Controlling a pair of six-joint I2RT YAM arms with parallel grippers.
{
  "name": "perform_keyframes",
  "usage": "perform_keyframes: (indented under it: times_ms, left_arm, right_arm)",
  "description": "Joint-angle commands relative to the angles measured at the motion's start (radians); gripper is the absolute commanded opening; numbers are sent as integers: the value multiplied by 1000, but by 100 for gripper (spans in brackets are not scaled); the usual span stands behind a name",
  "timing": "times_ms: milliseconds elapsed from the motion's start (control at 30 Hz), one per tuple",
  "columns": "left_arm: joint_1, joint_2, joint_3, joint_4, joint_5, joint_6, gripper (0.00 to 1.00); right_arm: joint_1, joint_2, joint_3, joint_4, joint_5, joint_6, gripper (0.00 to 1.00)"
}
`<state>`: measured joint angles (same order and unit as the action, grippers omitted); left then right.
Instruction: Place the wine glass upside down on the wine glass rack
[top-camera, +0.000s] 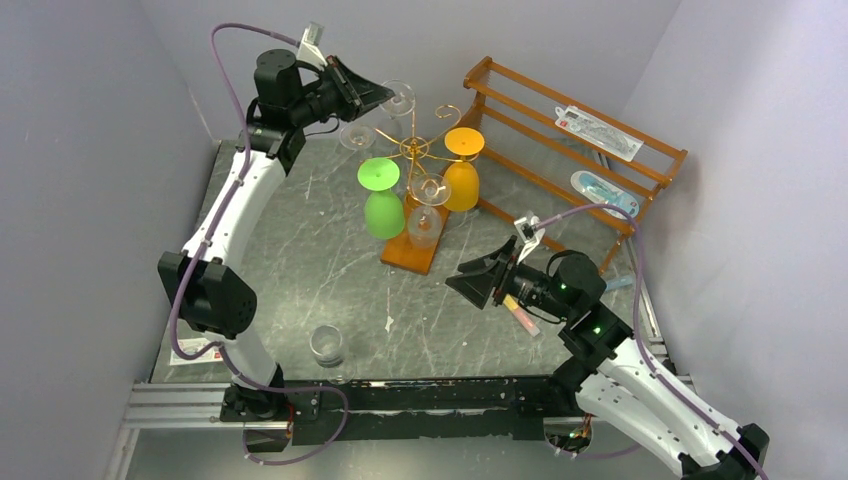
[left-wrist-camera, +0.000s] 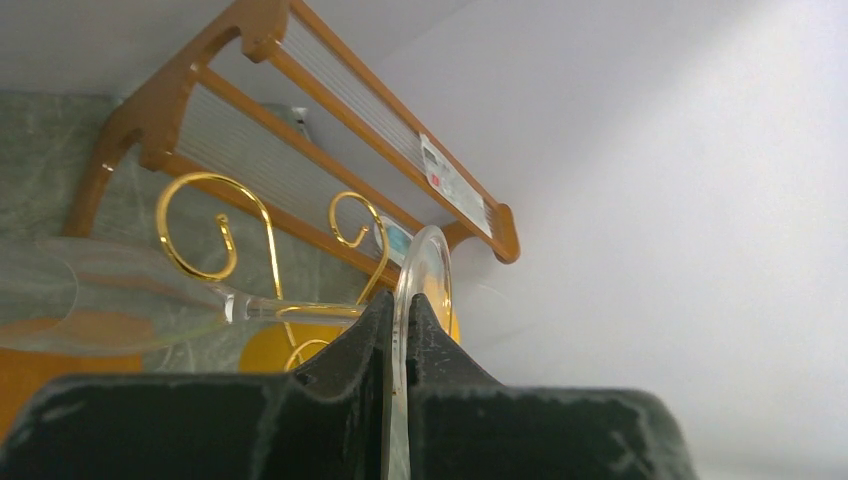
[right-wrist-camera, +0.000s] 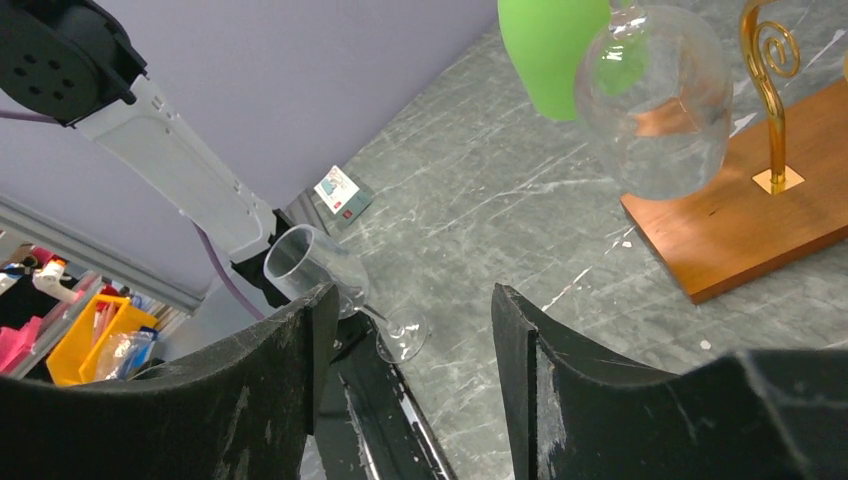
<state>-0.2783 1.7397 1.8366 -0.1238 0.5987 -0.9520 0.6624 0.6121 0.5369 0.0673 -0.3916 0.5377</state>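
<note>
My left gripper (top-camera: 378, 95) is raised at the back left, shut on the foot rim of a clear wine glass (top-camera: 398, 98). In the left wrist view the black fingertips (left-wrist-camera: 375, 320) pinch the round foot (left-wrist-camera: 428, 262), and the stem runs sideways to the bowl (left-wrist-camera: 90, 295), just beside the gold curled arms of the wine glass rack (left-wrist-camera: 210, 176). The rack (top-camera: 414, 150) stands on its wooden base (top-camera: 410, 255) with a green glass (top-camera: 382, 200), an orange glass (top-camera: 462, 172) and a clear glass (top-camera: 426, 218) hanging upside down. My right gripper (top-camera: 478, 283) is open and holds nothing.
Another clear wine glass (top-camera: 327, 343) stands upright near the table's front edge by the left arm's base, also seen past the right gripper (right-wrist-camera: 410, 300) as the glass (right-wrist-camera: 315, 262). A brown slatted shelf (top-camera: 560, 150) with packets lines the back right wall.
</note>
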Motion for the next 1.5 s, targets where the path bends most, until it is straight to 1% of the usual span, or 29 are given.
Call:
perform_keyframes:
  times_ms: [0,100,267,500,633,700,800,1000,1167,1300,1467]
  left_arm:
    - [-16,10,-20,112,59,-45,5]
    - [-18,1,-39,146,48,-57,5]
    - [-26,39,-7,183,56,-83,5]
    - [-41,105,82,137,-4,-56,5]
    - [-41,116,91,154,-47,-48,5]
    - [-41,126,100,164,-45,-52,5]
    - [-40,139,121,137,-56,-34,5]
    - [-25,139,105,125,-88,-7,5]
    - [0,131,100,81,-102,23,5]
    - [24,114,84,58,-112,50,5]
    - [29,110,67,18,-104,90,5]
  right_arm:
    - [2,-28,23,-27,14,-14,61]
    - [3,-29,18,-26,13,-11,61]
    - [2,-16,7,-9,4,-2,61]
    - [2,-9,8,-1,12,-4,61]
    - [2,-2,11,-4,10,-8,61]
    - [2,-2,13,-7,12,-9,61]
    - [2,-2,14,-5,19,-13,61]
    - [2,9,20,1,12,-17,61]
    - [2,28,28,10,-10,-19,61]
    - [2,35,41,-9,17,-3,61]
    - [2,42,46,-1,41,20,61]
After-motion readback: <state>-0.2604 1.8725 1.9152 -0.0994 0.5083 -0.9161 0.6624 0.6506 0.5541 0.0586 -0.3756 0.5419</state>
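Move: Some 4 cm ahead, 2 cm to the right and 6 cm below the left hand is the empty back-left hook of the wine glass rack, where the upside-down clear glass is being taken. The rack's centre lies 9 cm back, 5 cm right and 8 cm below; the other empty hook is level ahead, 12 cm right, 5 cm lower. A hung clear glass is 6 cm back, 6 cm left, 12 cm lower. From the right hand the hook is about 32 cm ahead, 11 cm left, 10 cm above. Keeping its pinch on the clear glass's foot, the left hand first slips about 3 cm to the right, then goes forward some 5 cm, sinking to about 2.5 cm lower with a short rise on the way. Over the second half it comes back left, turning about 10 degrees counter-clockwise, bringing the stem up to the curl of the back-left hook. ##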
